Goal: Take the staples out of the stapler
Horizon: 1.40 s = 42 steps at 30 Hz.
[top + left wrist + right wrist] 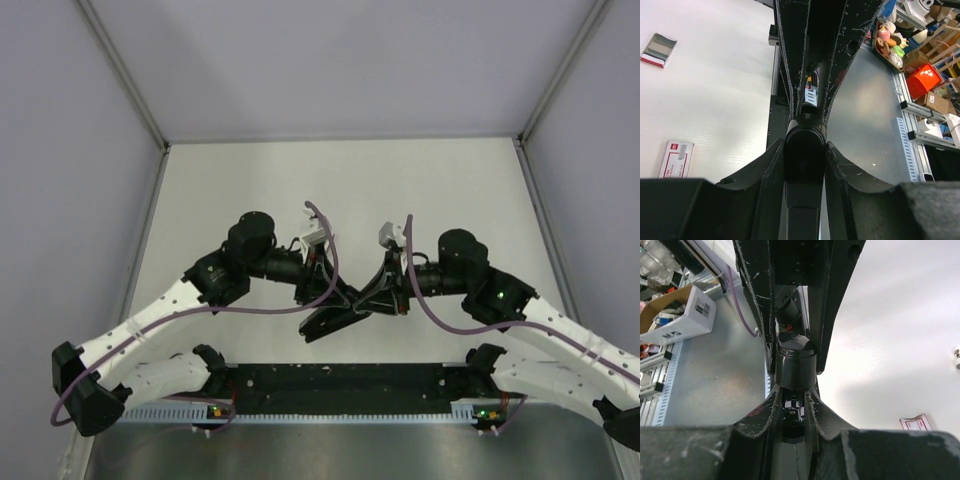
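The black stapler [333, 320] is held above the table between both arms, near the front middle. My left gripper [338, 293] is shut on one end of it. In the left wrist view the fingers [774, 170] press both sides of the stapler's rounded black end [805, 160]. My right gripper [385, 292] is shut on the same end. In the right wrist view its fingers [816, 405] clamp the stapler's black body [796, 367]. The staples are hidden; no silvery strip shows in any view.
A small red-and-white box [676, 159] lies on the white table; it also shows in the right wrist view [916, 422]. A silvery open tray with a red edge [659, 50] lies farther off. The black base rail [340, 380] runs along the near edge.
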Available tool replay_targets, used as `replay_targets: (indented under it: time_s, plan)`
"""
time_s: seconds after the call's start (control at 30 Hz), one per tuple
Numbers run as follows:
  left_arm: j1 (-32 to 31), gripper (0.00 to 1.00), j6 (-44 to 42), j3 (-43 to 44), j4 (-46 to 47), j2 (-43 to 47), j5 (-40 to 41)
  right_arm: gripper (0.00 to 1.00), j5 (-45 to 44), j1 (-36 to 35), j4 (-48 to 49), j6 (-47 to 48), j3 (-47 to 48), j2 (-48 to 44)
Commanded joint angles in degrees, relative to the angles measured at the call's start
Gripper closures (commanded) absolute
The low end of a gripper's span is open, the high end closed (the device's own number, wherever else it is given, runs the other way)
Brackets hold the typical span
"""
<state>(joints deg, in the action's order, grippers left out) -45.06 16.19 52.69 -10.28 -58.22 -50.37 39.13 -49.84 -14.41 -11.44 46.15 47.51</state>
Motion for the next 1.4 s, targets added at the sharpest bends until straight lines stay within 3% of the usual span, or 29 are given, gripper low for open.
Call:
replay_targets:
  time_s: [0.0, 0.23, 0.5, 0.77, 1.13, 1.37]
  plan:
    - [1.82, 1.0, 3.68, 1.72, 14.68, 3.81, 10.37, 1.0, 4.72, -1.31, -4.31, -2.44, -3.43, -3.03]
    - [2.25, 1.0, 4.56, 0.75, 16.96, 7.15, 18.46, 1.0, 5.34, -1.39, -0.1, -5.95, -6.95, -5.49]
    - [4.19, 1.0, 6.31, -0.04, 19.42, 8.2, 20.04, 1.0, 6.92, -2.01, 6.94, -10.53, -11.43, -6.2]
    - [8.05, 1.0, 12.28, -4.16, 25.91, 12.42, 30.49, 1.0, 5.87, -2.27, 16.67, -16.59, -17.23, -6.46]
    - [7.97, 1.0, 17.91, -10.05, 33.57, 14.19, 47.28, 1.0, -3.17, -7.36, 37.68, -26.16, -20.66, 2.84]
    - [7.88, 1.0, 19.85, -12.34, 31.82, 12.43, 56.69, 1.0, -7.58, -9.3, 48.51, -31.97, -19.26, 11.72]
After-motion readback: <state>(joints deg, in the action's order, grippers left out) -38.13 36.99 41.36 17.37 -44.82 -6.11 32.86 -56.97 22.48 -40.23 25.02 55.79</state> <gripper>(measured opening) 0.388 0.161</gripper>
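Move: The stapler is held at its nose by both hands, its middle about 4 cm back, 4 cm left and 2 cm below the left hand; from the right hand it lies about 3 cm back and 5 cm left, at nearly the same height. On the table about 26 cm below, the red-and-white staple box is some 7 cm ahead of the left hand and 1 cm right. The white tool is about 19 cm ahead of the left hand and 8 cm left. The stapler's cap, still pinched at its nose, is drawn away from the lower part by the left hand, going about 13 cm forward, 8 cm up and 7 cm left while turning counter-clockwise and tipping its fingers upward. The right hand keeps its grip on the lower part's nose, rises slightly, then sinks about 7 cm, finally easing left and rolling some 25 degrees. ##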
